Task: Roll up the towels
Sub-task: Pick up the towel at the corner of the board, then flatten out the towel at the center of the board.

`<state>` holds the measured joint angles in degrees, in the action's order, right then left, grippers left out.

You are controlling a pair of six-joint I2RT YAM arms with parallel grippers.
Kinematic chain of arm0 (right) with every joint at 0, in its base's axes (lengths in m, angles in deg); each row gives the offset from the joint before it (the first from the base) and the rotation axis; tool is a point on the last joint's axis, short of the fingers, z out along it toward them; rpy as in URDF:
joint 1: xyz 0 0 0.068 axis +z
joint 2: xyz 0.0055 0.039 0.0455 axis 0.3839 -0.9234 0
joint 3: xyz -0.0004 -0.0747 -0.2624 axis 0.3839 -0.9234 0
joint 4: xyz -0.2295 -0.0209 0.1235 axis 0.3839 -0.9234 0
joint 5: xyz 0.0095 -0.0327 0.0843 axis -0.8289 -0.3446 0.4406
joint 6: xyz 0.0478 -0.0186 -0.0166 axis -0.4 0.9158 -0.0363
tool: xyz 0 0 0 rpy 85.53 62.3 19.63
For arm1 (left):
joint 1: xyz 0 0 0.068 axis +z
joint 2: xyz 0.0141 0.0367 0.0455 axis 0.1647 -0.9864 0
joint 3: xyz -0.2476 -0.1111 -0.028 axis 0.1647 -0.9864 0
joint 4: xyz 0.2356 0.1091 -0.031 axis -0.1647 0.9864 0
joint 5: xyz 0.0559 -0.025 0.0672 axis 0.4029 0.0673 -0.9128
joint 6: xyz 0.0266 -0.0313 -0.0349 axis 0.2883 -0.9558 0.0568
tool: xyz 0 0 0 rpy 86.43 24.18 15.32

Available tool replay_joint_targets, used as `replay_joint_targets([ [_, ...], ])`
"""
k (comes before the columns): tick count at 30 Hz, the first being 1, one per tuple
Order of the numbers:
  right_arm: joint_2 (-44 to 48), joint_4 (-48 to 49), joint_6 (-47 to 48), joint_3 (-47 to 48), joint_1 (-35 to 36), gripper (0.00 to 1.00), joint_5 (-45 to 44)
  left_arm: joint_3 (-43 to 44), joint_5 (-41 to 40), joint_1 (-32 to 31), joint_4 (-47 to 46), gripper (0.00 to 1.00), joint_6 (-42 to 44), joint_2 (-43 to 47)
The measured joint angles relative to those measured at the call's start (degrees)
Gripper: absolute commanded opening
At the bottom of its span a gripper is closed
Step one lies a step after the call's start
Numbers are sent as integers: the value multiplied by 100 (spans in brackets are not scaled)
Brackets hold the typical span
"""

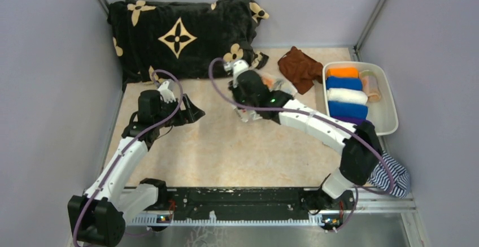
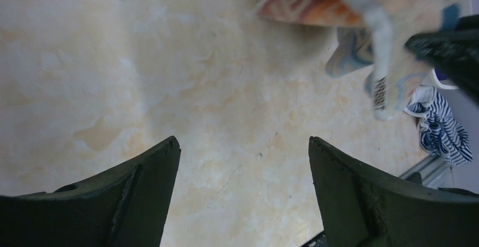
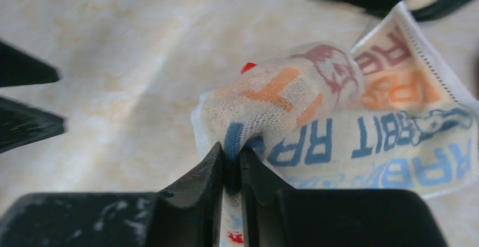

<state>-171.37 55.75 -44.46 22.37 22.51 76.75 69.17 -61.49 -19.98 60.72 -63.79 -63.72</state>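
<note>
A pale printed towel with blue and orange lettering hangs partly folded above the tabletop. My right gripper is shut on a bunched fold of it near the table's middle. From above, only small bits of this towel show past the right gripper. My left gripper hangs open over bare table to the left, with nothing between its fingers. The towel shows blurred at the upper right of its view. A brown towel lies crumpled at the back. Several rolled towels sit in a tray.
The white tray stands at the right edge. A black blanket with beige flowers covers the back left. A navy-and-white striped cloth lies by the right arm's base. Walls close in on three sides.
</note>
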Motion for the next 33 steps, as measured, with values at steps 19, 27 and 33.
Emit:
replay_joint_targets([
  [19, 160, -83, 81, -1700, 28, 59, -435, -1504, -411, -1757, -382, 86, -1550, 186],
  [27, -662, 262, 273, -1340, -1471, 58, 149, -1381, -855, -2092, -1029, 87, -1711, -1320],
  [33, -1794, 577, 116, -715, -1801, 58, 935, -1388, -1071, -2063, -1294, 88, -1864, -1491],
])
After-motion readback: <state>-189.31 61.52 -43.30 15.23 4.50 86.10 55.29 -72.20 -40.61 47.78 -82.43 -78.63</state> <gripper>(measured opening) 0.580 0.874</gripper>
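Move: The RABBIT towel is still pinched in the right fingers at one end, its middle trailing about 9 cm to that hand's right and some 8 cm below. The bare table middle lies 7 cm back from this hand and 20 cm down. The brown towel is about 19 cm ahead and 26 cm to the right; the dark blanket is 32 cm ahead and 21 cm left. From the open left hand, the RABBIT towel's middle is about 20 cm right and 6 cm ahead. The RABBIT towel is flung down over the table middle: the right hand swings back and left about 12 cm while sinking and opens to let go, then sweeps back to the right and forward, still sinking, to stop open close above the towel's far right part. The open left hand draws back, then goes right and down about 14 cm, tipping some 20 degrees downward, to hover close over the towel's near half. ##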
